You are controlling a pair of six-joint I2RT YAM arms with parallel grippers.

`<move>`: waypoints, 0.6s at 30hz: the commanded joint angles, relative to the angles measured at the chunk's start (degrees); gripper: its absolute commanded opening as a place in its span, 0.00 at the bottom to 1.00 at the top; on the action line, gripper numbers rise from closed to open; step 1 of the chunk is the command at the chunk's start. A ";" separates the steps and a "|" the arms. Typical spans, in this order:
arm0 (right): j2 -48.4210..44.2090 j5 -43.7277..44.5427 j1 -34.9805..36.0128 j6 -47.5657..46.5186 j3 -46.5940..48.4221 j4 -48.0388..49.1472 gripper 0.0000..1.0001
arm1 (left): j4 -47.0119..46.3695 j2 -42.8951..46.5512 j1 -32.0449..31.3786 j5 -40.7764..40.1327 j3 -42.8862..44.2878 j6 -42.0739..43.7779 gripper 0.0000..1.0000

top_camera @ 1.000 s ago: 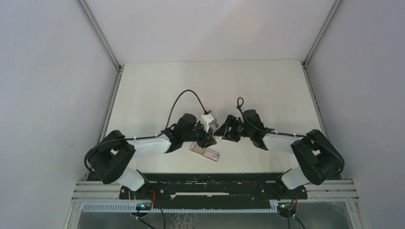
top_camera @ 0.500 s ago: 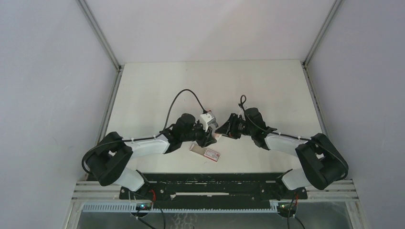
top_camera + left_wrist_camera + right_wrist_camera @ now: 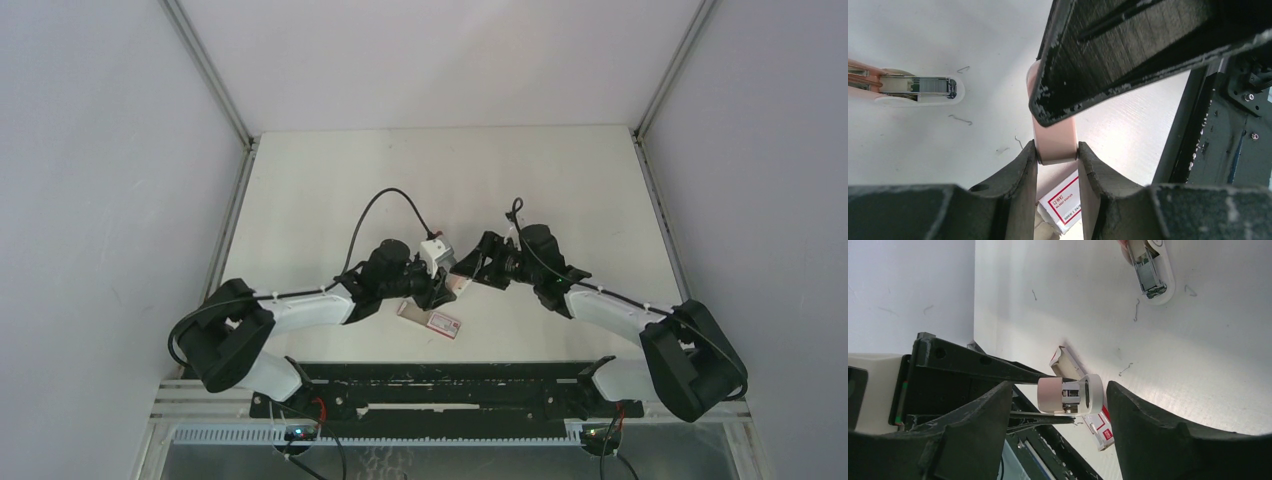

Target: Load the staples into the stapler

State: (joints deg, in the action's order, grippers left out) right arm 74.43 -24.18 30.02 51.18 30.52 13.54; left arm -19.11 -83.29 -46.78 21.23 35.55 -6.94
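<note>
A small pink stapler [image 3: 1053,135] hangs above the table with my left gripper [image 3: 1057,150] shut on its sides. In the right wrist view the stapler [image 3: 1068,395] shows end-on: pink top, metal core, white base. My right gripper [image 3: 1058,386] is open, a finger on each side of that end, touching nothing. From above, the left gripper [image 3: 440,288] and right gripper [image 3: 478,268] meet at the stapler [image 3: 458,283] near the table's middle front. The staples' pack [image 3: 432,319], a pink-red box with a white label, lies open on the table just below the stapler.
A second stapler-like piece [image 3: 918,87] lies on the table with a white base and bare metal magazine; this piece [image 3: 1150,270] also shows in the right wrist view. Loose staples [image 3: 960,119] are scattered near it. The black front rail [image 3: 450,375] runs close in front of the box.
My right gripper has risen slightly, and its elbow has swung out to the right. The left arm has hardly moved.
</note>
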 commanded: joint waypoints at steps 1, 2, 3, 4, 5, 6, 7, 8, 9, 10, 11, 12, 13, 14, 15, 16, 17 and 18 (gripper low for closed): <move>-2.17 0.98 -0.74 -2.09 1.47 -0.77 0.66 | -2.06 2.20 -0.76 0.60 -0.57 0.57 0.00; -2.14 0.98 -0.73 -2.13 1.47 -0.91 0.64 | -2.07 2.24 -0.83 0.50 -0.59 0.61 0.00; -2.06 0.92 -0.75 -2.13 1.47 -0.96 0.62 | -2.07 2.33 -0.85 0.48 -0.59 0.61 0.00; -1.91 0.83 -0.75 -2.13 1.48 -0.97 0.60 | -2.07 2.40 -0.93 0.40 -0.65 0.64 0.00; -1.74 0.62 -0.75 -2.07 1.47 -0.93 0.58 | -2.07 2.48 -1.02 0.27 -0.66 0.76 0.00; -1.56 0.37 -0.71 -2.05 1.47 -0.77 0.58 | -2.07 2.51 -1.09 0.17 -0.73 0.82 0.00; -1.31 -0.08 -0.67 -2.05 1.47 -0.54 0.58 | -2.07 2.57 -1.11 0.09 -0.74 0.80 0.00; -1.04 -0.42 -0.59 -2.09 1.51 -0.34 0.58 | -2.08 2.67 -1.24 -0.06 -0.75 0.88 0.00; -0.80 -0.74 -0.58 -2.01 1.47 -0.28 0.58 | -2.07 2.75 -1.27 -0.20 -0.75 0.88 0.00; -0.64 -0.89 -0.51 -2.01 1.47 -0.27 0.58 | -2.07 2.78 -1.29 -0.29 -0.75 0.88 0.00; -0.45 -1.10 -0.46 -2.09 1.51 -0.27 0.58 | -2.07 2.78 -1.29 -0.37 -0.75 0.88 0.00; -0.36 -1.31 -0.38 -2.13 1.47 -0.27 0.57 | -2.07 2.78 -1.30 -0.44 -0.75 0.88 0.00; -0.22 -1.61 -0.32 -2.13 1.47 -0.12 0.55 | -2.07 2.78 -1.34 -0.49 -0.75 0.90 0.00; -0.11 -1.84 -0.27 -2.13 1.49 -0.03 0.51 | -2.07 2.81 -1.37 -0.54 -0.75 0.92 0.00; -0.08 -1.86 -0.23 -2.14 1.49 -0.01 0.47 | -2.07 2.78 -1.38 -0.55 -0.73 0.86 0.00; -0.06 -1.84 -0.15 -2.14 1.48 -0.08 0.39 | -2.07 2.76 -1.38 -0.62 -0.67 0.88 0.00; -0.08 -1.72 -0.14 -2.18 1.48 -0.21 0.32 | -2.07 2.70 -1.38 -0.65 -0.66 0.89 0.00; -0.20 -1.60 -0.09 -2.22 1.51 -0.33 0.26 | -2.07 2.69 -1.38 -0.71 -0.66 0.73 0.00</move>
State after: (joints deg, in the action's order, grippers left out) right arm 74.30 -25.02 29.56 49.80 30.52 11.81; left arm -18.94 -82.72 -47.72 21.04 35.53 -6.92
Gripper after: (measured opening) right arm 0.363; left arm 0.354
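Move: The stapler, already held at one end by the left hand, reaches across with its free end between the open right fingers; its middle is some 2 cm back, 3 cm left and about 1 cm below the right hand. The staple box lies roughly 10 cm back and 8 cm left of that hand, the second stapler about 5 cm ahead and 6 cm left, both some 9 cm lower. From the left hand, the held stapler's middle is about 1 cm ahead, 2 cm right, level. Closing is nearly all the right hand does: it shifts about half a centimetre right at first, then settles slightly back and down, while its fingers shut to roughly half their gap around the stapler's free end, one finger reaching the pink side, the other the white side. The left hand keeps its grip, easing back only half a centimetre. ##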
